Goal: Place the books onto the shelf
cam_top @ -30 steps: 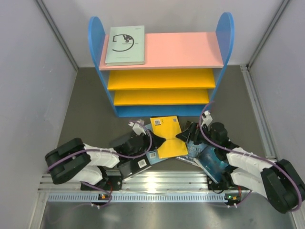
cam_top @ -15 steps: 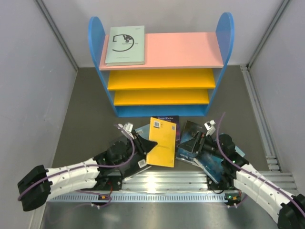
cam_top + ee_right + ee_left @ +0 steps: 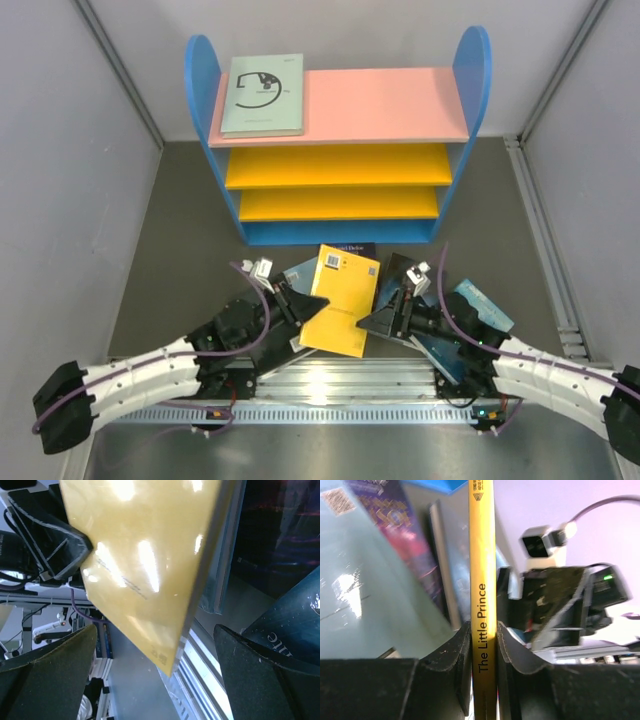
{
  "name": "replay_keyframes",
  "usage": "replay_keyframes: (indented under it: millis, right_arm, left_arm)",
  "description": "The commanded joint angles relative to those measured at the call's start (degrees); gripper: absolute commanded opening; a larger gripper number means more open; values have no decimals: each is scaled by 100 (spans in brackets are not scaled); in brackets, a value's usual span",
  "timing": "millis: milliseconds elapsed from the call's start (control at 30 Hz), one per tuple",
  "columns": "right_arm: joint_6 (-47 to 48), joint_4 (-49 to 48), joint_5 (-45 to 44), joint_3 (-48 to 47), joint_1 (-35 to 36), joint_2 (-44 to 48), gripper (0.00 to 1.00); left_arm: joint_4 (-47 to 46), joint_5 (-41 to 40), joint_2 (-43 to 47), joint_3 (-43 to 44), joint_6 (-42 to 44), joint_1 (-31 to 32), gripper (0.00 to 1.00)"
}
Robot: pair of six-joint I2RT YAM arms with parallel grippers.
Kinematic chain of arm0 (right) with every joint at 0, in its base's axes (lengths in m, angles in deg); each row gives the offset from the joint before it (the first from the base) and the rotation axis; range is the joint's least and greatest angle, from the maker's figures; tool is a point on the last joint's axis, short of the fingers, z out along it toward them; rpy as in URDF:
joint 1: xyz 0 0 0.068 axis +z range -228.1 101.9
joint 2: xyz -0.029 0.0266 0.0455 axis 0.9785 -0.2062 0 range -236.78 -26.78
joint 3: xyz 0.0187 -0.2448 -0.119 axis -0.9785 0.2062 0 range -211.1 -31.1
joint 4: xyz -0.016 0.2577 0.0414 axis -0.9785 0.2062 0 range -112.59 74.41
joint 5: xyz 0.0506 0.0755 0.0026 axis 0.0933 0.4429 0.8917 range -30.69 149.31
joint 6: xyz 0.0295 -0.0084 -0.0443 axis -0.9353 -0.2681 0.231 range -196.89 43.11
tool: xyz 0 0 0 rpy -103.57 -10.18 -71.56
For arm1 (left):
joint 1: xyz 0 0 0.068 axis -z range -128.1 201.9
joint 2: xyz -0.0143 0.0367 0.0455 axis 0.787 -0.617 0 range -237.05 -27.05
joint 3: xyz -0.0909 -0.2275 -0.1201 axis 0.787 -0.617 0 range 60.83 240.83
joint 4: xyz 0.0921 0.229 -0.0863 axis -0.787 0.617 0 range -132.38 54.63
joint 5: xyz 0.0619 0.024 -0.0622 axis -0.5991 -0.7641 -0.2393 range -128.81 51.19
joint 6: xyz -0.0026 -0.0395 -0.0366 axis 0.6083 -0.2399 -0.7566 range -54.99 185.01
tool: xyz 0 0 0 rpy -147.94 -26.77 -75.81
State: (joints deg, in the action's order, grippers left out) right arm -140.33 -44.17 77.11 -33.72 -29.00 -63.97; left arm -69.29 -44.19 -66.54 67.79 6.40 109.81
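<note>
My left gripper [image 3: 301, 304] is shut on the left edge of a yellow book [image 3: 343, 300], holding it tilted up off the table. In the left wrist view its spine [image 3: 482, 575] reads "The Little Prince", pinched between the two pads [image 3: 454, 652]. My right gripper [image 3: 384, 318] stands open beside the book's right edge, with the book's lower corner [image 3: 165, 645] between its spread fingers and untouched. The shelf [image 3: 370, 105] stands at the back, with a pale grey-green book [image 3: 262, 95] lying on its pink top. Both yellow boards [image 3: 338, 166] are bare.
More books lie on the table round the yellow one: a light blue one [image 3: 297, 272], a dark purple-blue one [image 3: 352, 246], a black one [image 3: 399, 271] and a teal one [image 3: 482, 304]. An aluminium rail [image 3: 340, 385] runs along the near edge. Grey walls close in both sides.
My left gripper has closed on the yellow book and drawn it slightly nearer. My right arm swung left and down to the book's right edge, jaws wide.
</note>
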Motion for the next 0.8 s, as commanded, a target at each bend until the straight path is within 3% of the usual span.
replay_keyframes:
  millis: [0, 167, 233, 500, 533, 567, 633, 667, 733, 767]
  right_arm:
    - [-55, -295, -514, 24, 231, 36, 100]
    - [-212, -398, -777, 15, 354, 221, 100]
    - [-370, -1047, -866, 7, 442, 116, 100]
    - [-107, -2611, -910, -1092, 1197, -1606, 96]
    - [-116, -2771, -884, -1197, 1337, -1773, 92]
    - [-151, -2920, -840, -1241, 1400, -2070, 79]
    - [-204, -3272, -814, -1347, 1566, -2335, 65]
    - [-256, -3386, -822, -1356, 1611, -2528, 51]
    - [-318, -3642, -831, -1321, 1681, -2653, 38]
    - [-362, -3695, -848, -1286, 1699, -2688, 27]
  left_arm:
    - [-274, -111, 730, 436, -143, 27, 0]
    - [705, -577, 1425, 886, 165, 27, 0]
    - [784, -595, 1505, 930, 209, 27, 0]
    - [512, -577, 1681, 877, -28, 27, 0]
    - [529, -604, 1681, 877, -28, 27, 0]
    - [547, -621, 1690, 868, -28, 27, 0]
    - [573, -709, 1742, 807, -28, 27, 0]
    - [591, -753, 1829, 772, -28, 27, 0]
    - [880, -893, 1935, 745, -19, 27, 0]
    - [1046, -1103, 2075, 754, -19, 27, 0]
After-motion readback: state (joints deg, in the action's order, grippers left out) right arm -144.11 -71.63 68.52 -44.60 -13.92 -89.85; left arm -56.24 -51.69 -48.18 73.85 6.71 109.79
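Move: The yellow book is already pinched by its spine in the left hand; its middle lies about 5 cm right of that hand and slightly lower. From the open right hand, that middle is some 7 cm left and 4 cm ahead, near its own height. On the table, about 10 cm below the left hand, the purple book lies 12 cm ahead and 6 cm right. The dark book is roughly 8 cm right of the right hand, 7 cm ahead and 8 cm below. The right hand's spread fingers close round the yellow book's near right-hand edge, after a slow start and then a quick reach left of about 8 cm and up some 7 cm, easing back a touch at the end. Meanwhile the left hand keeps its pinch on the spine and lifts the book about 8 cm, mostly early on, drifting left and tilting slightly. ##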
